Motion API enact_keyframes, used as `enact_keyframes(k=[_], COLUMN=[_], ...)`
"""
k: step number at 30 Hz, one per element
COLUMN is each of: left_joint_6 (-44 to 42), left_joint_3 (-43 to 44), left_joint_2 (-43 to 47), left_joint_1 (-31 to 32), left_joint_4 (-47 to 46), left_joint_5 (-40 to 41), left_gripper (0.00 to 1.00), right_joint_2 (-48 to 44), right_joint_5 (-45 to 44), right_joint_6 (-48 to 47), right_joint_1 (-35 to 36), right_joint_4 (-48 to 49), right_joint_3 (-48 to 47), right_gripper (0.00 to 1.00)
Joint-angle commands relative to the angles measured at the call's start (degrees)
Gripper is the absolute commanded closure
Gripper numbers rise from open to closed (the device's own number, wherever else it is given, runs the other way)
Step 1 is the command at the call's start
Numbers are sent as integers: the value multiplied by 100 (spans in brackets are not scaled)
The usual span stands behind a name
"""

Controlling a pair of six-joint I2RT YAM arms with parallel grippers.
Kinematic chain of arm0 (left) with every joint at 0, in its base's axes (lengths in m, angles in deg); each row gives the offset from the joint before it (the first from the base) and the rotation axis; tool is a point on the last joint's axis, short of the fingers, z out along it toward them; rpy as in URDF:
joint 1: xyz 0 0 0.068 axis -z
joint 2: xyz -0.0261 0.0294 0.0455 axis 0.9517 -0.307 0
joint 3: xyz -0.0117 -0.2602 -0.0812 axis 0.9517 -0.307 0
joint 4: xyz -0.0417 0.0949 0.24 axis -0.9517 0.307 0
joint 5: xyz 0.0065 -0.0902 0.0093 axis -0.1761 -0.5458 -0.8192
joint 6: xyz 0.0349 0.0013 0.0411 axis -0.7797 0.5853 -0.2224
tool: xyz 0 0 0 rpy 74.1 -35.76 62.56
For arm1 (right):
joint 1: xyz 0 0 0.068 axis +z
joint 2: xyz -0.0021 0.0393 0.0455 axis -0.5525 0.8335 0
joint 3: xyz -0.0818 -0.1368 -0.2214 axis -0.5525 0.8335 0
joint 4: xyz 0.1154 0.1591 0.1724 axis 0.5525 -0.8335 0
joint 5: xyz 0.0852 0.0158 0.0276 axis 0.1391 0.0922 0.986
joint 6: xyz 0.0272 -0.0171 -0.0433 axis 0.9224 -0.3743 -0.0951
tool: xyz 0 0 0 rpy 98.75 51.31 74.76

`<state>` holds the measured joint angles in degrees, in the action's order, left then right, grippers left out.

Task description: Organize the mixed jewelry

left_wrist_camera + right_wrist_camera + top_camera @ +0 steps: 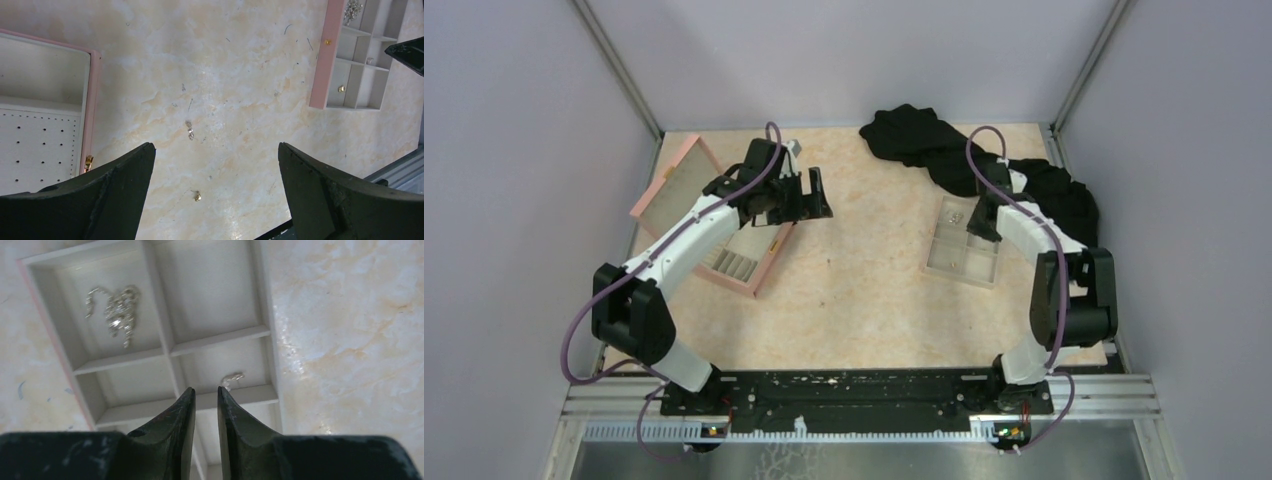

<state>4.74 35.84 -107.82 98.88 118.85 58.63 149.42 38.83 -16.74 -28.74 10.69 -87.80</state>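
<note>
In the left wrist view a tiny gold piece (197, 196) and a small silvery piece (190, 131) of the mixed jewelry lie loose on the marbled table. My left gripper (216, 150) (809, 195) hovers over them, wide open and empty. The beige compartment tray (930, 264) (172, 347) holds a silvery chain tangle (117, 312) in one cell and a small silvery piece (232, 378) in another. My right gripper (205, 390) (979, 215) hangs over the tray. Its jaws stand a narrow gap apart with nothing between them, and the right fingertip is beside the small piece.
The open pink box (749, 280) (92, 100) lies at the left under my left arm, its lid (679, 185) leaning back. A black cloth (924, 140) is heaped at the back right, behind the tray. The tray (320, 60) also shows in the left wrist view.
</note>
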Motion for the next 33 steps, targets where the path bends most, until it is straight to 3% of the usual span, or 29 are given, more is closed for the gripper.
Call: enact_keyframes(k=[1,4,9,15,17,24,33], left_joint_6=[-204,-274,-38,717,885,991,922], left_joint_3=[3,-205,-385,-518,-654,-582,-515], left_joint_2=[39,39,-292,-838,-968,-1512,-1807], left_joint_1=[57,269,867,1160,1173,1174,1182], left_joint_4=[127,148,170,180,73,-86,-412], left_joint_5=[83,220,1093,1667,1875,2126,1945], left_gripper=[2,2,6,44,51,57,57], right_joint_2=[-705,-835,-1126,-1552,-1658,-1853,-1921], right_joint_5=[540,509,613,317,291,350,359], right_joint_6=[-227,-228,208,233,213,139,80], right_joint_1=[497,1064,1155,1078,1001,763,742], right_joint_4=[163,42,-47,-173,-200,-322,-381], right_joint_3=[-250,-212,-2,-60,-104,-109,-44], right_gripper=[76,75,75,75,75,75,75])
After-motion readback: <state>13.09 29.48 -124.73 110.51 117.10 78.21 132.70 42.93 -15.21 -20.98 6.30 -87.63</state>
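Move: The silver earring on the open table lies nearly under the left hand, about 18 cm below, some 3 cm back and 2 cm to its right. A gold earring lies about 10 cm nearer the base than the silver one and 2 cm left of it; the pink jewelry box sits around 17 cm to the left hand's left, 1 cm ahead. From the right hand, just over the divided tray, the silver earring is roughly 35 cm left, 4 cm back and 7 cm lower. The left hand sinks some 15 cm towards the silver earring, half-closing; the right rises about 9 cm, swinging left. ##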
